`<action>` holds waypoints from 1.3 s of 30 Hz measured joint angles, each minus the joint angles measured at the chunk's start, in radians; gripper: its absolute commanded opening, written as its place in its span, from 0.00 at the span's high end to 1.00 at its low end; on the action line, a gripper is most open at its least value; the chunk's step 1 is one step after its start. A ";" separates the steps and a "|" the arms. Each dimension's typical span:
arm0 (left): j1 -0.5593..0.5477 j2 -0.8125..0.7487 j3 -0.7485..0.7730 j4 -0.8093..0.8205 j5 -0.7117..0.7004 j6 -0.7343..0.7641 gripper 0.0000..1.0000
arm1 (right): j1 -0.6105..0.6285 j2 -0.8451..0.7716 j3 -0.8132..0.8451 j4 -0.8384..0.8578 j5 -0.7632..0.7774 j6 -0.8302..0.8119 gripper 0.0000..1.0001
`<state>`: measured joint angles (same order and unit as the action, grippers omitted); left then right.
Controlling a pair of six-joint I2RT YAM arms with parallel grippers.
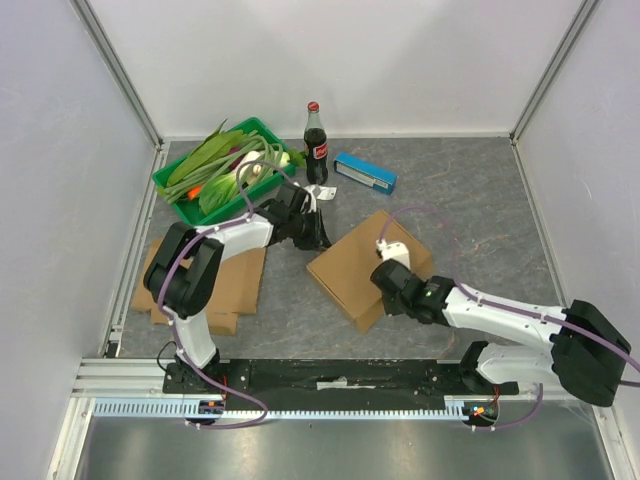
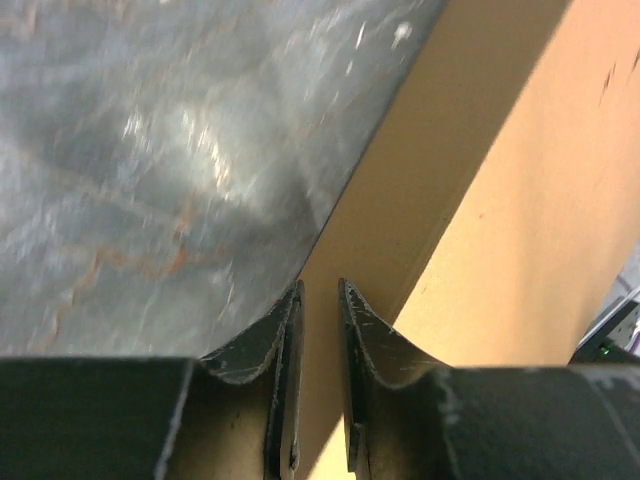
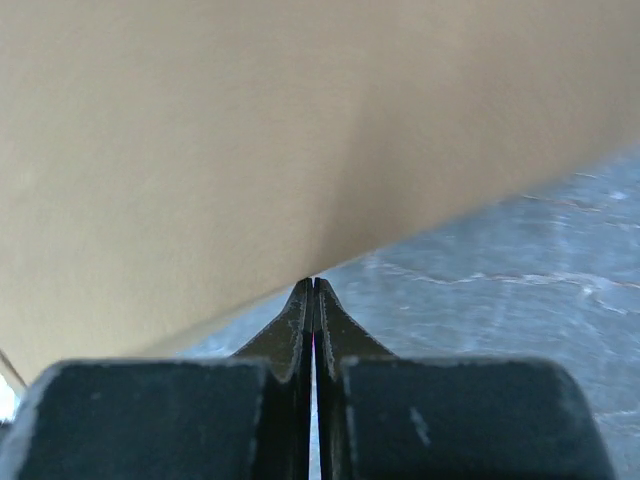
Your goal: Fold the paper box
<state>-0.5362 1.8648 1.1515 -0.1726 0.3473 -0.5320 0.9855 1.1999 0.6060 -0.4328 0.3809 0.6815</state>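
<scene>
The brown paper box [image 1: 350,262] lies in the middle of the grey table. In the top view my left gripper [image 1: 320,236] is at its left corner. In the left wrist view my left gripper [image 2: 320,286] stands open by a narrow gap, and the box's side wall [image 2: 420,190] runs up to and behind that gap; nothing is clearly pinched. My right gripper [image 1: 380,268] leans over the box's near side. In the right wrist view my right gripper [image 3: 313,281] is shut with its tips touching the lower edge of a cardboard panel [image 3: 250,140], holding nothing.
A green basket [image 1: 168,186] of vegetables stands at the back left, with a cola bottle [image 1: 316,145] and a flat blue box [image 1: 365,172] to its right. A stack of flat cardboard sheets [image 1: 236,286] lies by the left arm's base.
</scene>
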 measured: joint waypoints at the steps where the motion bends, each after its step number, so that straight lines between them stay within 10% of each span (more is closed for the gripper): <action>1: 0.000 -0.027 -0.039 0.009 -0.003 -0.002 0.72 | -0.043 -0.006 0.000 -0.016 -0.007 0.009 1.00; 14: -0.054 -0.151 -0.166 -0.026 -0.033 -0.028 0.75 | -0.122 -0.277 -0.046 -0.131 -0.127 0.249 1.00; 39: -0.078 -0.158 -0.237 -0.011 -0.059 -0.036 0.79 | 0.008 -0.277 -0.161 -0.245 -0.204 0.431 1.00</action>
<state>-0.6140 1.7073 0.9142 -0.1837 0.2882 -0.5678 0.9936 0.9234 0.4450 -0.6773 0.1772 1.1122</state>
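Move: Beside the box's far-left wall stands the left hand, partly open, with the paper box's middle about 11 cm to its right and 5 cm back, roughly level. From that hand the white tag lies some 14 cm ahead, the bottle 18 cm ahead and 2 cm left, and the flat cardboard 20 cm left and 10 cm back. From the closed right hand, at the near-right wall, the box's middle is about 12 cm ahead and 4 cm left. Pushing the box's far-left wall with its fingers, the left hand travels back about 7 cm, quickly at first, drifting slightly left, then stops with its opening unchanged. The shut right hand slides about 3 cm right beside the near-right wall, turning clockwise, then lifts some 3 cm, draws back off the wall, swings right and sinks beside the near corner, ending about 8 cm farther back than it began. ##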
